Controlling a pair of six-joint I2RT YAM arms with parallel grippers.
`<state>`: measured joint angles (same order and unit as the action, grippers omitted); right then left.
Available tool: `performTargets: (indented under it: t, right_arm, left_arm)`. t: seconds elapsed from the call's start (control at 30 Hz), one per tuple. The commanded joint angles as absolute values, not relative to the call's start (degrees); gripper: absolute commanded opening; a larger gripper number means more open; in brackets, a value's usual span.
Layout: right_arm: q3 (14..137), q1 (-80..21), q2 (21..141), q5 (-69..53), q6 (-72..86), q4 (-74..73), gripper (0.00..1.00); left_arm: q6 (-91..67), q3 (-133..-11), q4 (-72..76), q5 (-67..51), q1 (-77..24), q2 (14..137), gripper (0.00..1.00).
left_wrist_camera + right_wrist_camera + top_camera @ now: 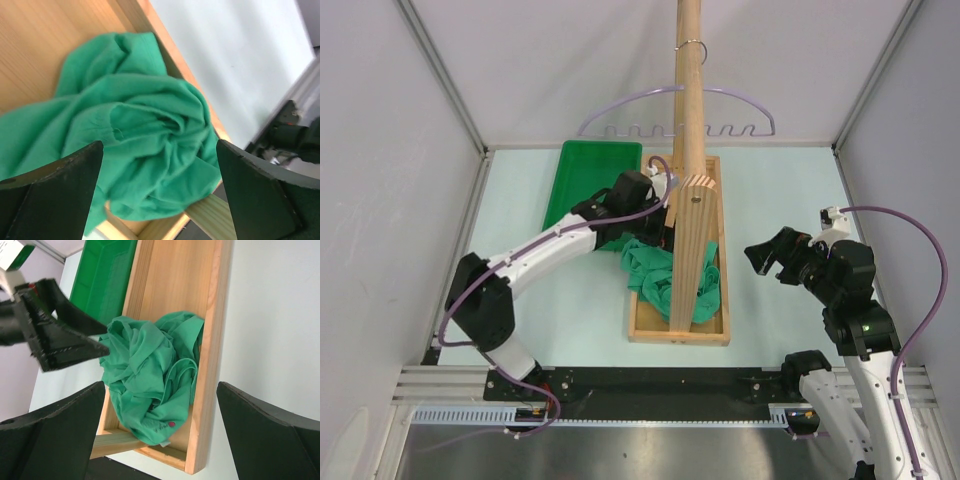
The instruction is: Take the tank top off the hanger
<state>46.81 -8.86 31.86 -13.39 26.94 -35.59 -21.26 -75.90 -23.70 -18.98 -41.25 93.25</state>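
The teal-green tank top lies crumpled in the wooden stand's base box, off the hanger. The bare lavender hanger hangs by its metal hook from the pole. My left gripper hovers just over the heap, jaws wide open and empty; in its wrist view the tank top fills the gap of the left gripper. My right gripper stands open to the right of the box. Its wrist view looks at the tank top past the open right gripper, with the left gripper above it.
A rigid bright green plastic tray sits behind and left of the wooden box, under the left arm. The tall wooden pole rises from the box's front end. Grey walls close in the table on both sides and at the back.
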Motion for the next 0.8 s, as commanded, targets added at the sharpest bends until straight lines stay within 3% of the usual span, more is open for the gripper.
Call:
performTargets:
  t: [0.0, 0.17, 0.6, 0.7, 0.73, 0.77]
  right_arm:
    - [46.41, -8.61, 31.55, -14.24, 26.98, -33.40, 1.00]
    - [46.67, -8.70, 31.55, -14.76, 27.42, -33.13, 1.00]
    - [46.23, -8.61, 30.67, -14.24, 27.07, -33.31, 1.00]
    - [46.14, -8.61, 30.59, -14.15, 26.98, -33.40, 1.00]
    - [46.14, -8.61, 30.59, -14.24, 26.98, -33.40, 1.00]
    - [46.14, -8.61, 30.50, -14.24, 26.90, -33.57, 1.00]
  left_arm:
    - [-15.21, -83.67, -27.60, -15.65, -40.78, 100.89, 0.99]
    - [-14.32, -88.50, -29.79, -21.70, -41.31, 110.64, 0.99]
    - [-18.45, -80.60, -23.38, -11.77, -45.35, 116.54, 0.96]
    - [-20.21, -78.66, -21.36, -14.66, -45.35, 117.42, 0.77]
    - [-20.74, -77.97, -20.84, -17.37, -45.44, 118.03, 0.59]
    - [-21.26, -77.44, -19.26, -18.79, -45.44, 118.04, 0.51]
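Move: The crumpled tank top I'm after has its middle some 3 cm back from my left hand, about 2 cm to its right and 14 cm below, lying in the wooden base. The upright post stands about 12 cm back and 5 cm to the right; the green tray lies roughly 17 cm ahead, 18 cm to the left and 16 cm lower. From my idle right hand the tank top is about 4 cm ahead, 21 cm left and 22 cm down. Down onto the tank top goes my open left hand, about 13 cm in all, after first slipping some 3 cm forward and drifting 3 cm right, over the far part of the heap. Its fingers tip about 15 degrees steeper. Near the bottom the descent slows, and the fingertips meet the cloth and begin closing on it, still well short of shut. ##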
